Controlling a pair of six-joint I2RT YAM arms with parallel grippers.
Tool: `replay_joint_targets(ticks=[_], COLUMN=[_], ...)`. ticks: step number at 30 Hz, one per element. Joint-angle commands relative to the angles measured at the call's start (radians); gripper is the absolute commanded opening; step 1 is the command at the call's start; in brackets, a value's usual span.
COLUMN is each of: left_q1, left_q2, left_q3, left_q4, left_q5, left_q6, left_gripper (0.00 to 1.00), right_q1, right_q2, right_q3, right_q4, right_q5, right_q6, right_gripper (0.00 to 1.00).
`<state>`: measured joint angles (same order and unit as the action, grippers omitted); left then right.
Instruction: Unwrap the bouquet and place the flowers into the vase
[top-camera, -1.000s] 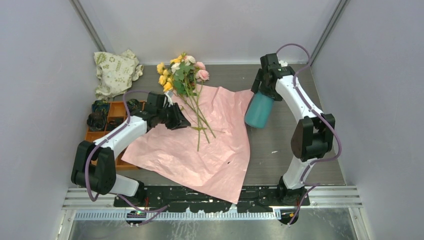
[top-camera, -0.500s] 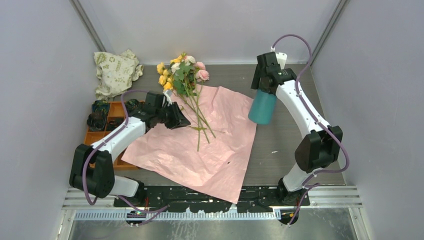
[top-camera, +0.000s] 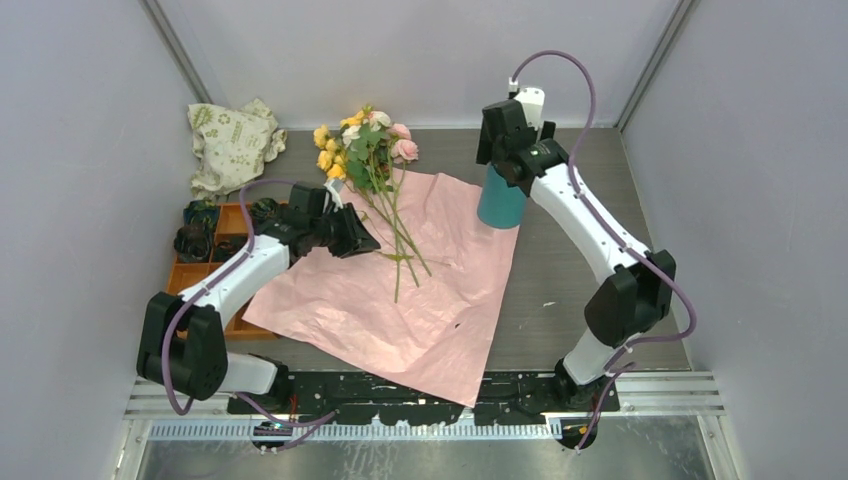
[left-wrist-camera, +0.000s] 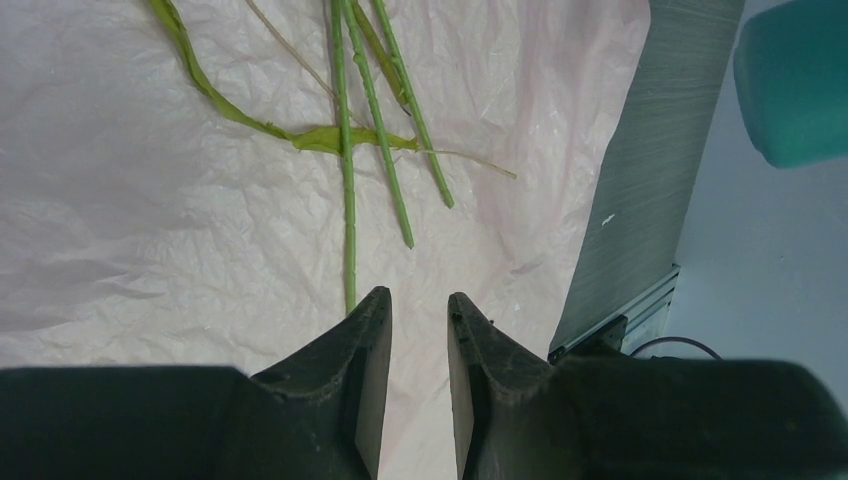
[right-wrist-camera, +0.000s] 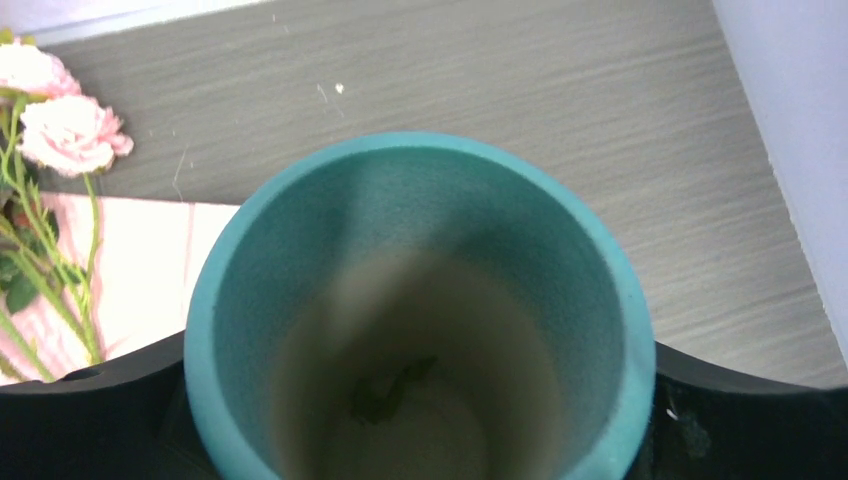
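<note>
The flowers lie loose on the spread pink wrapping paper, heads at the far edge, green stems pointing toward me. My left gripper hovers just left of the stems, jaws a little apart and empty. In the left wrist view the stem ends lie just ahead of the left gripper. My right gripper is shut on the teal vase, holding it upright by its top at the paper's far right corner. The right wrist view looks down into the vase; pink blooms show to its left.
A beige printed cloth bag lies at the back left. An orange compartment tray sits by the left wall, beside my left arm. Grey walls close in on three sides. The metal rail runs along the near edge.
My right arm has carried the vase up and to the left, from tilted over the bare table to upright at the paper's far corner. The left arm has barely moved.
</note>
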<state>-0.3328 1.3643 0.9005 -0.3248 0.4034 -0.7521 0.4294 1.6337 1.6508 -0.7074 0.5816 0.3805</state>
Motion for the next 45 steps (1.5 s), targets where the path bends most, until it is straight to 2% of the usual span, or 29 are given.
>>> replay_joint_targets(ticks=[1, 7, 15, 19, 21, 28, 30, 34, 37, 40, 42, 45], left_q1=[-0.002, -0.002, -0.002, -0.002, -0.003, -0.002, -0.003, -0.003, -0.003, -0.003, -0.003, -0.003], left_q2=[-0.050, -0.069, -0.061, -0.053, -0.042, -0.015, -0.012, -0.014, -0.016, -0.021, -0.025, -0.033], left_q3=[0.010, 0.000, -0.009, -0.016, -0.014, -0.014, -0.012, -0.014, -0.017, -0.017, -0.015, -0.012], left_q4=[0.038, 0.053, 0.065, 0.086, 0.091, 0.112, 0.116, 0.117, 0.114, 0.108, 0.101, 0.085], left_q5=[0.008, -0.004, -0.009, -0.007, 0.001, 0.018, 0.020, 0.019, 0.015, 0.013, 0.007, -0.006], left_q6=[0.016, 0.037, 0.063, 0.059, 0.056, 0.044, 0.039, 0.035, 0.036, 0.037, 0.038, 0.043], left_gripper=[0.28, 0.28, 0.28, 0.28, 0.29, 0.28, 0.28, 0.28, 0.28, 0.28, 0.28, 0.28], right_q1=[0.063, 0.157, 0.233, 0.269, 0.278, 0.274, 0.274, 0.275, 0.277, 0.278, 0.279, 0.282], right_q2=[0.039, 0.167, 0.292, 0.281, 0.248, 0.114, 0.104, 0.106, 0.107, 0.106, 0.104, 0.097], right_q3=[0.003, -0.077, -0.251, -0.339, -0.377, -0.444, -0.448, -0.447, -0.454, -0.465, -0.467, -0.462], right_q4=[0.361, 0.769, 1.347, 1.392, 1.316, 0.749, 0.621, 0.442, 0.348, 0.315, 0.303, 0.292], right_q5=[0.219, 0.457, 0.663, 0.740, 0.768, 0.807, 0.791, 0.766, 0.748, 0.740, 0.734, 0.717], right_q6=[-0.087, -0.284, -0.581, -0.548, -0.442, 0.140, 0.245, 0.397, 0.482, 0.512, 0.516, 0.514], right_gripper=[0.01, 0.01, 0.01, 0.01, 0.01, 0.01, 0.01, 0.07, 0.18, 0.24, 0.33, 0.36])
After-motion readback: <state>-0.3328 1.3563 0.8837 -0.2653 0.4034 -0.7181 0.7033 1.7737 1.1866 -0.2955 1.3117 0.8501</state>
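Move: The right gripper already holds the vase by its upper part. The pink paper's right edge lies nearly straight below that hand, about 2 cm back and 26 cm down. Around 26 cm down too, the flowers' crossed stems lie roughly 24 cm to its left and 4 cm back, while the pink blooms are some 20 cm ahead and 24 cm left. From the left gripper the stems lie about 7 cm ahead, 8 cm right and 12 cm down. Keep the right gripper's hold on the vase and swing it in an arc: first forward and left by some 6 to 7 cm while sinking, then back about 9 cm and partly right again, ending about 11 cm lower over the paper's right edge. Tip the fingers up nearly 20 degrees and turn them clockwise about 25, bringing the vase's bottom down against the paper. ##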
